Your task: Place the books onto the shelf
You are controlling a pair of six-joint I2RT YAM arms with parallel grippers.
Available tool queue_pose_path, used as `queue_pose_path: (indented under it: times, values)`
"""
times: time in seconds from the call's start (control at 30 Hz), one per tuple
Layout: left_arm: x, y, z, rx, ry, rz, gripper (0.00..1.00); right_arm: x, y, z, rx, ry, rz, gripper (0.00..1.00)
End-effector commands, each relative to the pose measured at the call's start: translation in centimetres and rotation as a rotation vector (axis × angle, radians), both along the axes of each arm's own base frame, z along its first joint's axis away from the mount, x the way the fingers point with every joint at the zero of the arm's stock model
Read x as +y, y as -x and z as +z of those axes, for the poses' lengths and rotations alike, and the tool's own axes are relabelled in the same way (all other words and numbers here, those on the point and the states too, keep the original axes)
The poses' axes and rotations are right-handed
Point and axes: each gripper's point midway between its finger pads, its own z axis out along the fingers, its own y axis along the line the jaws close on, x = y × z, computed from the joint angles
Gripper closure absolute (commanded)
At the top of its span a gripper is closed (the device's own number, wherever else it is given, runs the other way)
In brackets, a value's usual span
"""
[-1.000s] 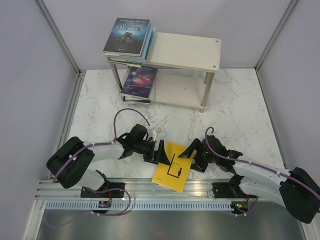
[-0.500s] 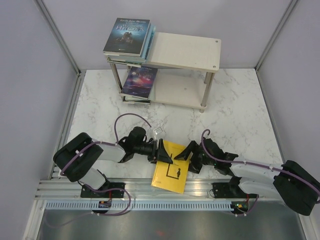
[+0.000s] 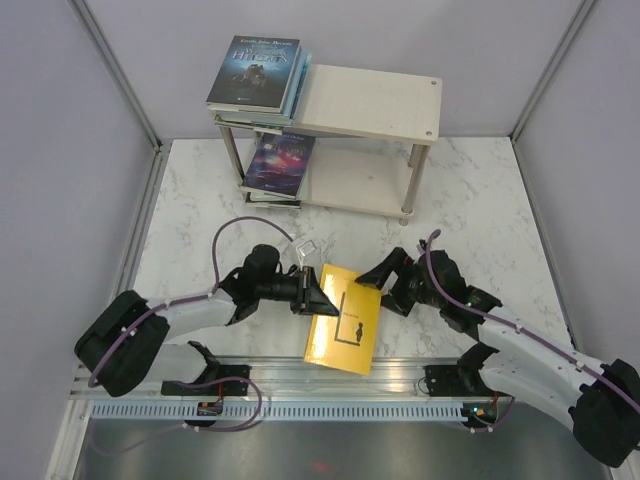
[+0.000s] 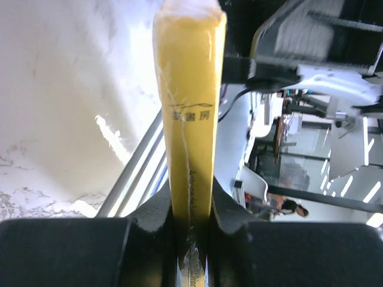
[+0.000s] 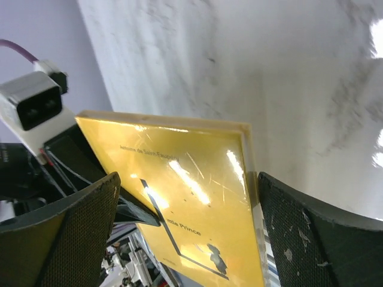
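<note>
A thin yellow book hangs tilted near the table's front edge, its near end over the rail. My left gripper is shut on its left edge. In the left wrist view the yellow spine runs up from between the pinching fingers. My right gripper stands open at the book's far right corner. Its wrist view shows the cover between wide-apart pads, which do not grip it. The shelf stands at the back. It carries a stack of books on its top board and a galaxy-covered book below.
Grey walls close in the marble table on three sides. A metal rail runs along the near edge by the arm bases. The right half of both shelf boards is bare.
My left gripper has closed on the yellow book's left edge and carried it slightly away from the rail. The right gripper has drawn back toward the far right corner and opened wider.
</note>
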Motion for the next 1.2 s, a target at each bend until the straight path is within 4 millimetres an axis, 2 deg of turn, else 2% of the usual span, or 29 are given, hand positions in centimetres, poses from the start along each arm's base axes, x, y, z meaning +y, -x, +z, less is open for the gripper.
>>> queue_pose_path:
  times: [0.0,0.03,0.1,0.17,0.23,0.33,0.37,0.4,0.53,0.67,0.8,0.93,1.03,1.07,1.17]
  values:
    - [0.7,-0.7,3.9,-0.060,0.042,0.000,0.98,1.1,-3.6,9.1,-0.269,-0.075,0.045,0.02]
    - [1.5,-1.7,5.5,-0.083,0.069,0.042,0.98,1.3,-3.8,9.7,-0.282,-0.077,0.057,0.02]
    - [2.3,-2.9,7.3,-0.087,0.089,0.085,0.98,2.5,-4.2,10.2,-0.277,-0.092,0.110,0.02]
    - [3.7,-4.6,10.0,-0.115,0.134,0.137,0.98,3.9,-4.6,10.7,-0.266,-0.122,0.156,0.02]
    - [5.1,-6.3,11.8,-0.123,0.159,0.178,0.98,5.0,-5.4,12.5,-0.315,-0.182,0.175,0.02]
    - [6.2,-8.0,13.6,-0.143,0.184,0.218,0.98,6.7,-6.3,14.8,-0.350,-0.272,0.214,0.02]
    - [6.3,-8.5,13.6,-0.142,0.183,0.225,0.98,7.5,-6.7,15.1,-0.345,-0.292,0.235,0.02]
    - [6.5,-9.0,13.9,-0.146,0.186,0.238,0.98,8.3,-6.6,16.3,-0.353,-0.353,0.263,0.04]
    - [7.0,-10.7,15.8,-0.171,0.227,0.269,0.98,9.7,-7.2,17.8,-0.360,-0.435,0.301,0.10]
    - [7.4,-12.2,16.0,-0.170,0.227,0.280,0.98,9.8,-7.2,18.4,-0.367,-0.466,0.305,0.21]
    - [8.4,-13.8,15.8,-0.172,0.219,0.312,0.98,9.7,-6.5,19.3,-0.376,-0.522,0.316,0.39]
    - [8.7,-14.7,14.9,-0.157,0.204,0.309,0.98,9.2,-6.1,20.0,-0.384,-0.547,0.303,0.48]
    - [8.7,-14.9,13.8,-0.141,0.187,0.307,0.98,9.4,-5.8,21.4,-0.373,-0.642,0.310,0.50]
    - [8.7,-15.0,13.5,-0.136,0.179,0.310,0.98,9.3,-5.4,22.9,-0.387,-0.700,0.322,0.53]
    - [9.0,-15.5,12.7,-0.130,0.157,0.328,0.98,9.4,-5.3,24.1,-0.408,-0.735,0.340,0.59]
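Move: The left hand already pinches the yellow book by its left edge; the book's middle is about 5 cm to that hand's right, 3 cm back and 2 cm lower. The shelf's middle is some 33 cm ahead of it and 15 cm up, with a stack on top about 13 cm left and a lower stack 11 cm left. From the open right hand, the book's middle lies about 9 cm left, 6 cm back, slightly below. The left hand, still pinching the yellow book, carries it up about 14 cm, forward 13 cm and some 8 cm left towards the shelf, swinging counter-clockwise to square it and easing off over the second half. The right hand travels along beside the book's right edge, up, left and forward, its fingers tipping up from their downward slant towards level, then late on closes from wide open to about half, one finger on either side of that edge; whether both pads already grip can't be told. ##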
